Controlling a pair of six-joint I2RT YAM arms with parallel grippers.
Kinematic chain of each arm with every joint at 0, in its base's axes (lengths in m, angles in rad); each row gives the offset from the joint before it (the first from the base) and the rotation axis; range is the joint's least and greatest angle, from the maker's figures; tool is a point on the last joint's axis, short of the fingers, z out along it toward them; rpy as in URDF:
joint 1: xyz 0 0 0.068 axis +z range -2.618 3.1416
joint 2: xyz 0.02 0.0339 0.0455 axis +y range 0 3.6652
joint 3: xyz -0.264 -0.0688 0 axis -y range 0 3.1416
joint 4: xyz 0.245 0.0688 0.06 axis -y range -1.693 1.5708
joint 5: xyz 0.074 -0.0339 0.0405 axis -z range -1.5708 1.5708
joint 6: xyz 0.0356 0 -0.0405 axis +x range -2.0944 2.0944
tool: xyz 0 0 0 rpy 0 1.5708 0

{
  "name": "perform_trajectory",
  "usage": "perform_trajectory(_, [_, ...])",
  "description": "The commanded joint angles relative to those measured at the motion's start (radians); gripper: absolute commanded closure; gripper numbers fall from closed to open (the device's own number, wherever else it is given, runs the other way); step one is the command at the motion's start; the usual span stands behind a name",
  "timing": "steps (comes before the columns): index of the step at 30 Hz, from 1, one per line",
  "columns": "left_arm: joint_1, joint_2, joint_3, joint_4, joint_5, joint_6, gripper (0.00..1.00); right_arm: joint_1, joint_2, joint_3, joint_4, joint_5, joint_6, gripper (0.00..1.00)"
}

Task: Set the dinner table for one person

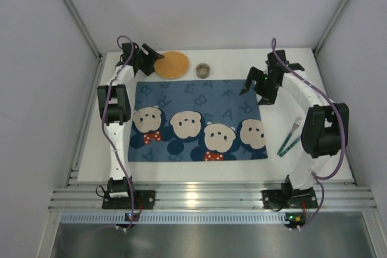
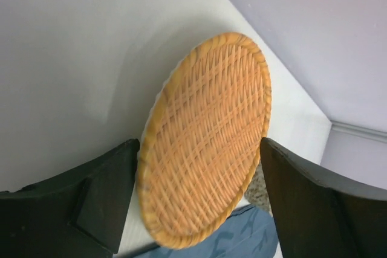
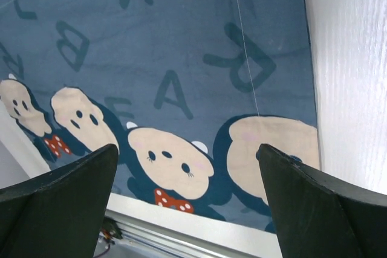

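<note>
A round woven wicker plate [image 1: 172, 64] lies at the back of the white dinner table [image 1: 242, 61], just beyond the dark blue bear-print mat [image 1: 199, 119]. My left gripper [image 1: 150, 57] is at the plate's left edge, jaws wide apart. In the left wrist view the plate [image 2: 205, 137] fills the gap between the two black fingers [image 2: 103, 203], its near rim blurred. My right gripper [image 1: 257, 89] hovers open over the mat's far right corner, with nothing between its jaws. In the right wrist view it [image 3: 187, 203] looks down on the mat [image 3: 181, 58].
A small speckled cup [image 1: 203, 69] stands right of the plate, also visible behind it [image 2: 260, 188]. A fork and a second utensil with green handles [image 1: 290, 137] lie on the table right of the mat. Aluminium rails [image 1: 205, 197] edge the near side; walls close in.
</note>
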Motion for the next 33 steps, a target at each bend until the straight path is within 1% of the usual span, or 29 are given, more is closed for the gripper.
perform_trajectory(1, [-0.013,0.082,0.033,0.012,0.016,-0.036,0.18,0.007,0.058,0.095,0.023,0.008,0.035,0.0])
perform_trajectory(2, [-0.013,0.092,0.033,0.027,0.027,-0.042,0.28,0.007,0.1,0.121,0.023,-0.008,0.037,0.0])
perform_trajectory(3, [-0.014,0.102,0.031,0.035,0.033,-0.045,0.36,0.007,0.124,0.15,0.024,-0.02,0.035,0.0])
perform_trajectory(4, [-0.016,0.107,0.03,0.041,0.039,-0.045,0.5,0.007,0.153,0.216,0.024,-0.032,0.035,0.0])
perform_trajectory(5, [-0.016,0.11,0.03,0.047,0.054,-0.05,0.68,0.007,0.185,0.25,0.032,-0.07,0.037,0.0])
perform_trajectory(6, [-0.016,0.113,0.03,0.071,0.065,-0.054,0.96,0.007,0.247,0.282,0.073,-0.101,0.044,0.0])
perform_trajectory(7, [-0.016,0.121,0.03,0.082,0.077,-0.068,1.0,0.007,0.283,0.34,0.11,-0.135,0.067,0.0])
perform_trajectory(8, [-0.015,0.122,0.03,0.096,0.096,-0.071,1.0,0.008,0.317,0.369,0.144,-0.202,0.086,0.0])
perform_trajectory(9, [-0.01,0.121,0.028,0.108,0.112,-0.076,1.0,0.01,0.393,0.4,0.222,-0.236,0.133,0.0])
perform_trajectory(11, [-0.007,0.107,0.016,0.16,0.14,-0.103,1.0,0.014,0.478,0.512,0.282,-0.314,0.188,0.0])
perform_trajectory(12, [-0.002,0.077,0.008,0.177,0.18,-0.116,1.0,0.022,0.565,0.556,0.316,-0.333,0.248,0.0])
perform_trajectory(13, [-0.001,0.058,0.005,0.178,0.192,-0.116,1.0,0.028,0.61,0.665,0.355,-0.35,0.273,0.0])
perform_trajectory(14, [-0.002,0.038,0.005,0.178,0.201,-0.108,1.0,0.034,0.657,0.731,0.363,-0.364,0.294,0.0])
perform_trajectory(15, [-0.004,-0.008,0.004,0.178,0.214,-0.102,1.0,0.047,0.741,0.862,0.363,-0.359,0.325,0.0])
perform_trajectory(16, [-0.002,-0.031,-0.007,0.214,0.224,-0.1,1.0,0.053,0.78,0.92,0.371,-0.347,0.34,0.0])
perform_trajectory(18, [-0.002,-0.095,-0.024,0.222,0.247,-0.107,1.0,0.07,0.85,0.988,0.402,-0.33,0.403,0.0])
perform_trajectory(20, [-0.004,-0.15,-0.079,0.202,0.277,-0.076,1.0,0.079,0.866,0.988,0.469,-0.303,0.439,0.0])
perform_trajectory(21, [-0.007,-0.221,-0.111,0.19,0.28,-0.052,1.0,0.089,0.874,0.991,0.474,-0.287,0.437,0.0])
perform_trajectory(22, [-0.011,-0.261,-0.181,0.146,0.269,0.017,1.0,0.094,0.875,0.991,0.477,-0.275,0.43,0.0])
perform_trajectory(23, [-0.013,-0.301,-0.22,0.126,0.268,0.051,1.0,0.1,0.878,0.991,0.477,-0.26,0.419,0.0])
perform_trajectory(24, [-0.019,-0.372,-0.254,0.074,0.261,0.086,1.0,0.109,0.88,0.985,0.475,-0.255,0.401,0.01])
perform_trajectory(25, [-0.021,-0.407,-0.319,0.053,0.254,0.143,1.0,0.114,0.88,0.983,0.477,-0.25,0.397,0.02])
perform_trajectory(26, [-0.024,-0.439,-0.357,0.046,0.257,0.16,1.0,0.116,0.885,0.98,0.475,-0.246,0.393,0.04])
perform_trajectory(27, [-0.022,-0.492,-0.422,0.03,0.261,0.175,1.0,0.125,0.889,0.979,0.474,-0.247,0.388,0.07])
perform_trajectory(28, [-0.024,-0.516,-0.455,0.026,0.269,0.198,1.0,0.128,0.891,0.977,0.465,-0.246,0.384,0.1])
perform_trajectory(29, [-0.024,-0.539,-0.487,0.023,0.286,0.208,1.0,0.131,0.892,0.977,0.456,-0.233,0.376,0.15])
perform_trajectory(30, [-0.025,-0.577,-0.519,0.017,0.292,0.218,1.0,0.136,0.892,0.974,0.43,-0.226,0.358,0.22])
perform_trajectory(31, [-0.027,-0.594,-0.58,0.016,0.298,0.24,1.0,0.137,0.891,0.973,0.414,-0.214,0.347,0.25])
perform_trajectory(33, [-0.037,-0.631,-0.636,0.016,0.341,0.258,1.0,0.142,0.882,0.96,0.373,-0.174,0.321,0.31])
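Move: The woven plate's centre is about 8 cm right of the left gripper, 1 cm farther out and 2 cm lower; its near rim lies almost at the fingers. The small speckled cup stands some 22 cm right of that gripper and 2 cm back. From the right gripper, the cup is about 22 cm ahead, 18 cm left and 6 cm lower, with the plate 13 cm left of the cup and 3 cm farther out. The blue placemat's centre lies 25 cm back from the cup. Ease the left gripper a few centimetres right and down, shut it on the plate's left rim, then draw the pinched plate back and lift it about 14 cm, swinging the wrist clockwise. Meanwhile send the right gripper some 22 cm forward, then keep veering left and slightly down to the cup, rolling its left side up and beginning to close only at the end. ##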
